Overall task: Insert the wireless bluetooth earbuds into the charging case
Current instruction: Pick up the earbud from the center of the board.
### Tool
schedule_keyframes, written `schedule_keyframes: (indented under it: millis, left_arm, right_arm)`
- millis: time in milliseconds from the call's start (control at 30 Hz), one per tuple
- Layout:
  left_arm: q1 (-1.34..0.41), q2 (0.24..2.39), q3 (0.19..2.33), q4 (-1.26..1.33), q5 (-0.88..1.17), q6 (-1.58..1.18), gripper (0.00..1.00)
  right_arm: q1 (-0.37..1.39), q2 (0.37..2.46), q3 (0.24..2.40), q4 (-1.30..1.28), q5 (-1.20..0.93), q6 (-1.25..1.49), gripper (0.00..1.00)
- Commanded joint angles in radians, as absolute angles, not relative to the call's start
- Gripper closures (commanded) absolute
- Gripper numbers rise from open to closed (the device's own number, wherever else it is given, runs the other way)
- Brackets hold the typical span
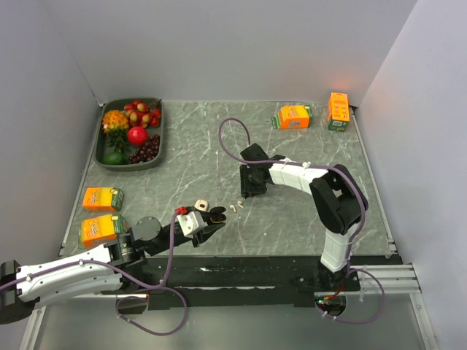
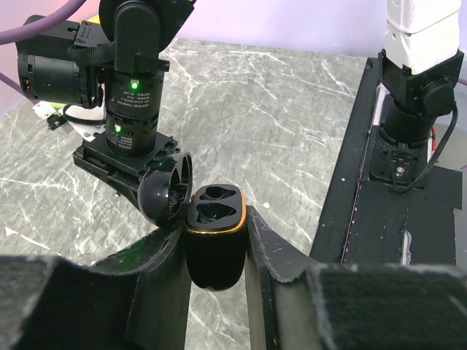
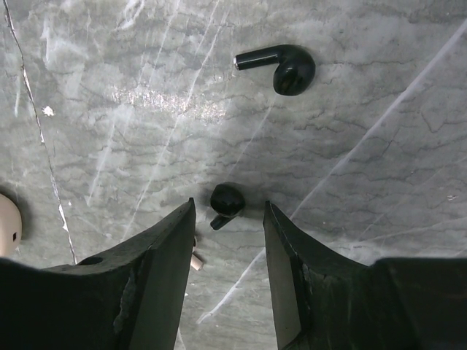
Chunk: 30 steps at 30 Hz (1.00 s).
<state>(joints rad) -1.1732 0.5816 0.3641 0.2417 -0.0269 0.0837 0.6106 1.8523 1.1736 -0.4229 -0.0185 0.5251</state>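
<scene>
My left gripper (image 2: 215, 223) is shut on a black charging case (image 2: 214, 248) with a gold rim. The case stands upright between the fingers, its lid (image 2: 162, 194) swung open to the left and both sockets showing empty. My right gripper (image 3: 230, 207) hangs open just above the table, its fingers either side of a black earbud (image 3: 227, 200) and not touching it. A second black earbud (image 3: 284, 67) lies farther ahead. Two white earbuds (image 1: 235, 207) lie on the table between the grippers. From above, the left gripper (image 1: 216, 216) sits left of the right gripper (image 1: 252, 191).
A cream round object (image 1: 202, 205) lies beside the left gripper. A fruit tray (image 1: 131, 168) stands at the back left. Orange cartons sit at the left edge (image 1: 102, 198) (image 1: 101, 228) and at the back right (image 1: 294, 117) (image 1: 338, 111). The right arm's base (image 2: 416, 95) stands close by.
</scene>
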Motion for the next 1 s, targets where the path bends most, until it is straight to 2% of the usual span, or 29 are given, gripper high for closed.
schedule_keyframes:
  millis: [0,233,567,667,767,967]
  left_arm:
    - [-1.18,0.584,0.387,0.281,-0.028,0.061,0.99]
    - [-1.18,0.584,0.388,0.279,-0.028,0.061,0.99]
    - [-1.18,0.569,0.388,0.273,-0.02,0.06,0.99]
    - [-1.181,0.565,0.388,0.272,-0.021,0.058,0.99]
    - [-1.183,0.568,0.388,0.272,-0.023,0.061,0.99]
    - [-1.183,0.574,0.387,0.279,-0.023,0.061,0.99]
  right_arm:
    - [0.607,1.899,1.209,-0.402,-0.002,0.526,0.5]
    - [0.614,1.934,1.259,-0.454,0.052,0.555,0.56]
    - [0.629,1.979,1.262,-0.486,0.11,0.577,0.57]
    - [0.634,1.982,1.261,-0.485,0.113,0.574,0.66]
    - [0.634,1.985,1.258,-0.482,0.109,0.572,0.8]
    - [0.632,1.97,1.236,-0.474,0.11,0.569,0.89]
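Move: The black earbud I want stands almost between my right fingertips, about 1 cm ahead and 1 cm below. The other black earbud lies some 5 cm ahead and 2 cm to the right of that hand; one pale earbud sits about 2 cm back and 2 cm left, its mate 3 cm back and 4 cm left, all about 2 cm below. From my left hand, the wanted earbud is roughly 19 cm ahead, 9 cm right and 21 cm down. I ease my right hand about 1 cm forward, a little to the right and down around the upright black earbud, swinging the fingertips some 5 degrees rightward so they point more steeply down. Then I close the half-open fingers until they stop on its round head, pinching it between the tips as the grip effort rises. ##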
